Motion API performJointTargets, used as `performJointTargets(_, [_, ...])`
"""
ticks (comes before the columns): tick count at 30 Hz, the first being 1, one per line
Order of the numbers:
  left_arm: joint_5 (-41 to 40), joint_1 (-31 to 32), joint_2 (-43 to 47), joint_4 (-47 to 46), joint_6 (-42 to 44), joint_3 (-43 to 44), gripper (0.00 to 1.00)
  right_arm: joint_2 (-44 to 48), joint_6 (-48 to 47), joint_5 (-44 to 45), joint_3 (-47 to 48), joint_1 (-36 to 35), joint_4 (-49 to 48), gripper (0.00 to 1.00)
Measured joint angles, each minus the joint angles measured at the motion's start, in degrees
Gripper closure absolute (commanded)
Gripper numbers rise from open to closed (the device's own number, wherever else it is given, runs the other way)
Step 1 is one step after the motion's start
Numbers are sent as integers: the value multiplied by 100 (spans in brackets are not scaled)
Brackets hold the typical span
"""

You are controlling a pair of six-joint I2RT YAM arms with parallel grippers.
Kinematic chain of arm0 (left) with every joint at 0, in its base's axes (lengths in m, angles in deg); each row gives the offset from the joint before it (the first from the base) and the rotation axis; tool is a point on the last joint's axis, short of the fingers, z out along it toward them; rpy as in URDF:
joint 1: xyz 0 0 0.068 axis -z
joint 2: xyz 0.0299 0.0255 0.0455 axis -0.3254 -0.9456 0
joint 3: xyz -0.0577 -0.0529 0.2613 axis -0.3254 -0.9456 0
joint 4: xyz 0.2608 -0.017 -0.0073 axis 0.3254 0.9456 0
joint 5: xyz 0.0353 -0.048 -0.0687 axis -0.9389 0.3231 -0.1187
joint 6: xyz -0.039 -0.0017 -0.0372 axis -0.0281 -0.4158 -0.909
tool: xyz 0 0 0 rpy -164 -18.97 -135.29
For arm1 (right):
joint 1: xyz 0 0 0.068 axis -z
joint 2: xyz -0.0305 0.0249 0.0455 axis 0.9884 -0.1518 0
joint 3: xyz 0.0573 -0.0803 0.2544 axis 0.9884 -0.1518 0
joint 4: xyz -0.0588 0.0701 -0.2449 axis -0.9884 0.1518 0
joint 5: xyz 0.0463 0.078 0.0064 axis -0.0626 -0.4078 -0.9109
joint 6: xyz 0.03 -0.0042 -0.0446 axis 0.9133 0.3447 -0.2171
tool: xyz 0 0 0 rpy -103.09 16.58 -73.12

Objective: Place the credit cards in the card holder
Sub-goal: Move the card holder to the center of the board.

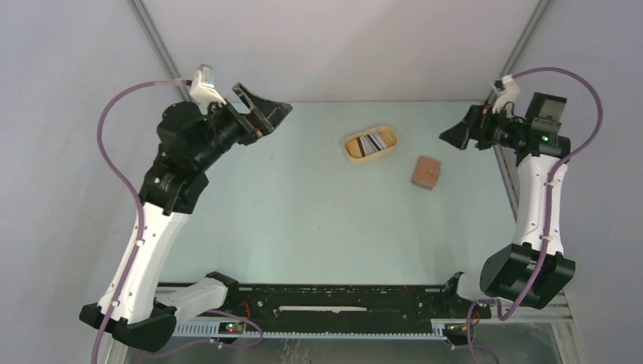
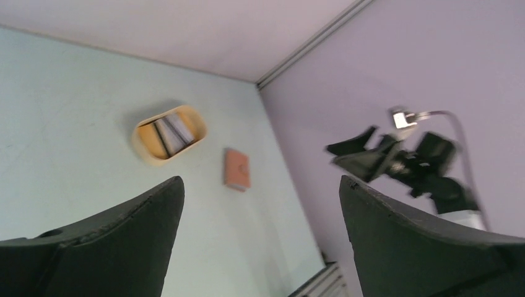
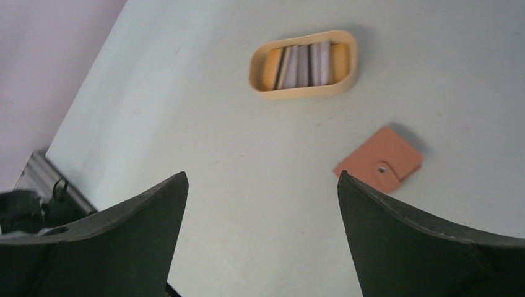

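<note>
The credit cards [image 1: 371,142] lie stacked in a yellow oval tray [image 1: 353,152] at the back middle of the table; they show too as credit cards [image 3: 303,64] and credit cards [image 2: 171,133]. The card holder [image 1: 426,172], reddish-brown and folded shut with its snap tab up, lies just right of the tray, also seen as card holder [image 3: 379,160] and card holder [image 2: 236,169]. My left gripper [image 1: 271,108] hovers high at the back left, open and empty. My right gripper [image 1: 453,136] hangs at the back right, open and empty, a short way right of the card holder.
A metal rail [image 1: 334,303] runs along the near edge between the arm bases. Grey walls close the table at the back and both sides. Purple cables loop from each wrist.
</note>
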State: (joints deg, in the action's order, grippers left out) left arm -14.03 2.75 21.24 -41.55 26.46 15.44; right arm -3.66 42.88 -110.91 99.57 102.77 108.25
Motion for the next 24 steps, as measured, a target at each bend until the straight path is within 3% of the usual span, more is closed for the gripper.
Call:
performJointTargets(4, [170, -15, -197, 282, -649, 892, 0, 26, -247, -59, -94, -350, 144, 0])
performJointTargets(8, [317, -17, -487, 540, -1296, 1757, 0, 33, -260, -118, -321, -192, 164, 0])
performJointTargets(13, [223, -17, -520, 881, -1947, 2092, 0, 11, -260, -98, -671, -181, 199, 0])
performJointTargets(24, [-7, -17, -828, 1421, -2221, 3239, 0, -396, -278, 162, -682, -581, 186, 0])
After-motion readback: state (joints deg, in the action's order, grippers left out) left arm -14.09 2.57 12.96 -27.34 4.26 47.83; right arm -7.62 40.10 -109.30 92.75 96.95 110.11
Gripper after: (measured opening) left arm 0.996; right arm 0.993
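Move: The card holder lies under the right gripper, about 28 cm below, 3 cm ahead and 3 cm to the left; the tan tray with the credit cards stands some 12 cm ahead and 19 cm to this gripper's left, about as far down. From the left gripper the card holder is about 9 cm ahead, 39 cm to the right and 40 cm lower. Lower the open right gripper about 7 cm towards the card holder, easing it some 3 cm left, much of that at the outset, and tipping the fingers down roughly 10 degrees; stop well above the leather. Meanwhile lift the empty left gripper about 14 cm and draw it back 4 cm, away from the card holder, rolling its left side down. ##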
